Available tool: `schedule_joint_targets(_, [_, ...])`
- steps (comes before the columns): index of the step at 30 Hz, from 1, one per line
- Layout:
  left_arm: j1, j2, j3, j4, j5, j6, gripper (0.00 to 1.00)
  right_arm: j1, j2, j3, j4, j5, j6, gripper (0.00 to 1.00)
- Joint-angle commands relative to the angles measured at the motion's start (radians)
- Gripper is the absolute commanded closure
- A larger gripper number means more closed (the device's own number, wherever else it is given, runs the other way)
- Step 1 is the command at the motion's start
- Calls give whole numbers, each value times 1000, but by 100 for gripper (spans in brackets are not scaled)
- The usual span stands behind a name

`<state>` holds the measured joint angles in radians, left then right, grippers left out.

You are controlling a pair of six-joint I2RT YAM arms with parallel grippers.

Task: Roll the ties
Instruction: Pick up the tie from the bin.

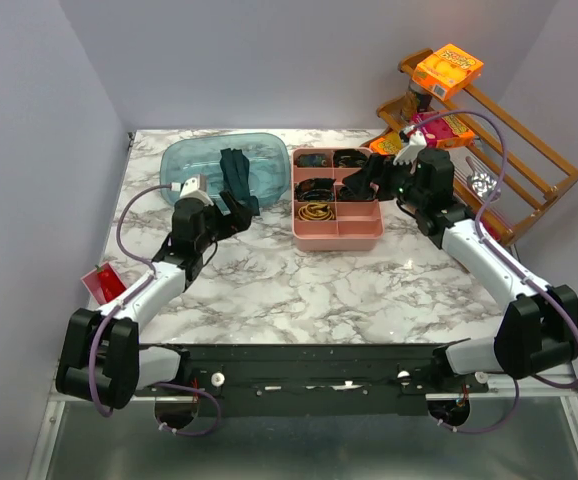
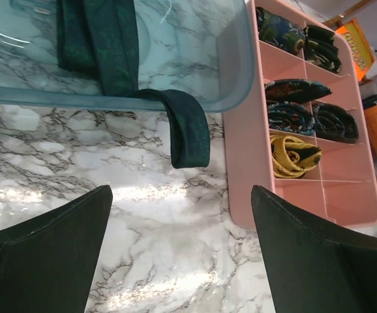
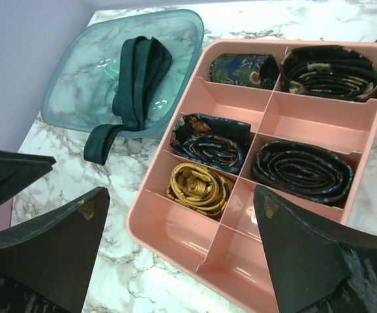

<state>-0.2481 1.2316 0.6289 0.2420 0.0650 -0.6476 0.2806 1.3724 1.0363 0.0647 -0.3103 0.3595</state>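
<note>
A dark teal-green tie [image 1: 237, 178] lies in a translucent blue-green tray [image 1: 194, 160]. One end hangs over the tray's rim onto the marble [image 2: 188, 127]. A pink divided box [image 1: 337, 232] holds several coiled ties, among them a gold one [image 3: 198, 186]; its two nearest compartments are bare. My left gripper [image 2: 180, 192] is open and empty, just in front of the hanging tie end, and shows from above too [image 1: 237, 212]. My right gripper [image 3: 180, 190] is open and empty, above the pink box's right side.
A wooden rack [image 1: 509, 170] at the back right holds an orange box [image 1: 449, 70] and snack packets. A red object [image 1: 104, 283] lies at the table's left edge. The tray and pink box stand side by side. Grey walls enclose the table.
</note>
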Motion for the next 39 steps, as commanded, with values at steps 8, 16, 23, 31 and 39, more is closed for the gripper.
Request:
schedule_joint_targets(8, [1,68,-46,146,122,-81,1,17,7,-28,4,-30,-8,0])
schedule_joint_targets(16, [3,224,-12,328,223,-138,6,17,-4,-44,1,-26,-16,0])
schedule_joint_targets(23, [3,364,49,408,249,-156,16,17,-26,-55,0,-15,-22,0])
schedule_joint_targets(31, [9,445,141,390,274,-138,37,17,-32,-56,0,-15,-27,0])
schedule_joint_targets(39, [10,450,150,378,328,-123,88,17,-26,-45,-9,-21,-28,0])
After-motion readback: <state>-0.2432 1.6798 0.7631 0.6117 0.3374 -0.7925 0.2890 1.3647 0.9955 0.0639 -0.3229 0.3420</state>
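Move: The tie's loose end, hanging over the near rim of the teal bin, lies about 5 cm ahead of the left hand, 5 cm to its right and some 4 cm lower. The bin's middle is roughly 14 cm ahead and 2 cm left of that hand; the yellow rolled tie sits about 4 cm ahead and 19 cm right, in the pink tray centred some 6 cm ahead and 24 cm right. From the right hand, the tie's end is about 22 cm left, roughly level fore and aft, and 13 cm below. With fingers wide open, the left hand swings right and sinks about 4 cm towards the tie end hanging over the bin's near rim, then reaches forward about 5 cm and rises slightly, ending some 6 cm farther right while its left side dips and it turns clockwise, each a little over 10 degrees. The fingers narrow on the way in and close most of the way around the hanging end as the hand eases to a stop, pinching the cloth near its tip. ##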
